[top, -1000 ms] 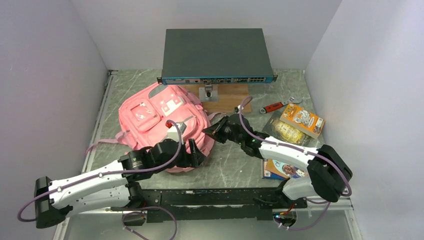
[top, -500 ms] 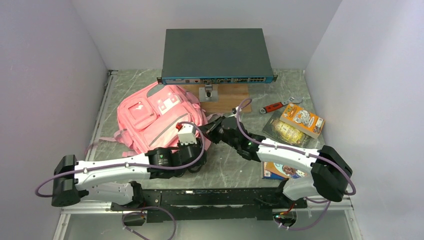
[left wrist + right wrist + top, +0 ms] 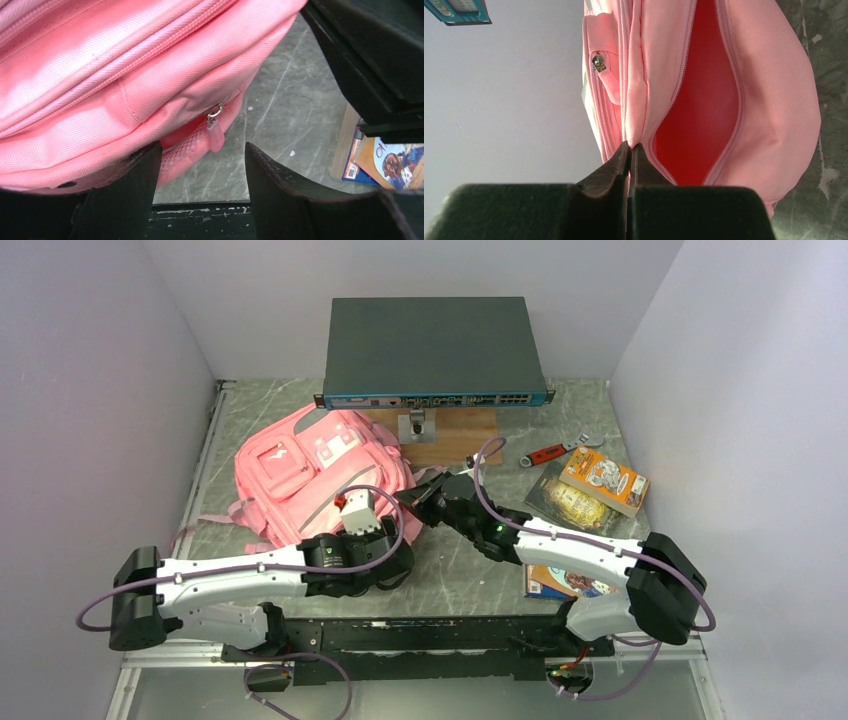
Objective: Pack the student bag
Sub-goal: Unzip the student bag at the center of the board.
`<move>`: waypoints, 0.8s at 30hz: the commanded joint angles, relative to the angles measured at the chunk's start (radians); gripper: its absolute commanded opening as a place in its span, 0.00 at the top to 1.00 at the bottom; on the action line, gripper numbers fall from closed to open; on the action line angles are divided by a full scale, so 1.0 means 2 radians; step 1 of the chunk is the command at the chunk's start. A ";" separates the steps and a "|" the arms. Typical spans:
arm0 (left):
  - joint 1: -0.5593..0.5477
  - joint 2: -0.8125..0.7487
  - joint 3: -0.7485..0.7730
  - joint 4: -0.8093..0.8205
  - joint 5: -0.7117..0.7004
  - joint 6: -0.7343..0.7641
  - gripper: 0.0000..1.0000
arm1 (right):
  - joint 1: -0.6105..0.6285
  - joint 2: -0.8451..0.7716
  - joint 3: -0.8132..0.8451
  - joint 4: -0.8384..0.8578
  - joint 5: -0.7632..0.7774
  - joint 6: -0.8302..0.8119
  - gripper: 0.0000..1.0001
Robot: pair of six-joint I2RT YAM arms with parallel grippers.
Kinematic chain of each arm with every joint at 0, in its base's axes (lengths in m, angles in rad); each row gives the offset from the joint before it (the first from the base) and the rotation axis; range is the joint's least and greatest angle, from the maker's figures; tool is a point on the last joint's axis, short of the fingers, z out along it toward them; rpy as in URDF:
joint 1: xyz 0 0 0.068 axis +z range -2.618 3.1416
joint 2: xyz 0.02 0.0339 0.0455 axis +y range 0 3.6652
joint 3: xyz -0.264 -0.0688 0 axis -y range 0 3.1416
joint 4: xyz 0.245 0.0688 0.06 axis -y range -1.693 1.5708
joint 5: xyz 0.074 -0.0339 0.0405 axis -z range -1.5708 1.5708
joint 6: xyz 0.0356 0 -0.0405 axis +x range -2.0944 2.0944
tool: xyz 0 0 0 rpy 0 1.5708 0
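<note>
The student bag (image 3: 290, 475), pink and soft, lies at the table's left centre. My right gripper (image 3: 412, 498) is at its right edge. In the right wrist view that gripper (image 3: 630, 145) is shut on the bag's fabric rim (image 3: 639, 100), right beside an unzipped opening showing the red lining (image 3: 704, 100). My left gripper (image 3: 395, 562) sits low at the bag's near right corner. The left wrist view shows it (image 3: 200, 150) open, the left finger (image 3: 130, 190) against the bag's (image 3: 100, 75) underside. A zip pull (image 3: 215, 112) with a pink tab hangs just beyond the gap; nothing is between the fingers.
A dark network switch (image 3: 435, 345) stands on a wooden board (image 3: 450, 435) at the back. A red-handled tool (image 3: 548, 453), an orange snack box (image 3: 603, 478) and a clear packet (image 3: 575, 502) lie at the right. A picture book (image 3: 565, 578) lies beside the right arm's base.
My left arm has swung lower and nearer, bringing its gripper from the bag's bottom to its near right corner; its jaws narrowed. The bag has settled flatter. My right gripper kept its hold.
</note>
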 commanded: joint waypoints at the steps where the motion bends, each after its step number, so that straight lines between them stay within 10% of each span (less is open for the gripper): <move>1: -0.001 0.019 0.027 -0.044 -0.022 -0.039 0.36 | 0.000 -0.031 0.013 0.071 0.026 0.012 1.00; 24: 0.018 0.065 0.044 0.009 -0.067 0.008 0.66 | 0.015 -0.033 0.017 0.049 0.040 -0.001 1.00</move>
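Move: The zipper pull hangs just beyond my open left fingertips, about 3 cm ahead, 1 cm to the right and 3 cm lower. The bag edge pinched in my right fingers is some 10 cm ahead of my left hand, 3 cm to its right and 5 cm higher; the bag's grey stripe lies about 10 cm ahead and 10 cm left, at about my left hand's height. From my right hand the pull is roughly 7 cm back, 2 cm left and 8 cm below. I ease my left hand about 2 cm forward and nearly 1 cm down under the bag's overhanging edge, turning it just 5 degrees or so, and narrow its fingers from about two thirds open to a little over a third, around the hanging zipper pull. My right hand stays in place, shut on the bag edge to hold it up. ##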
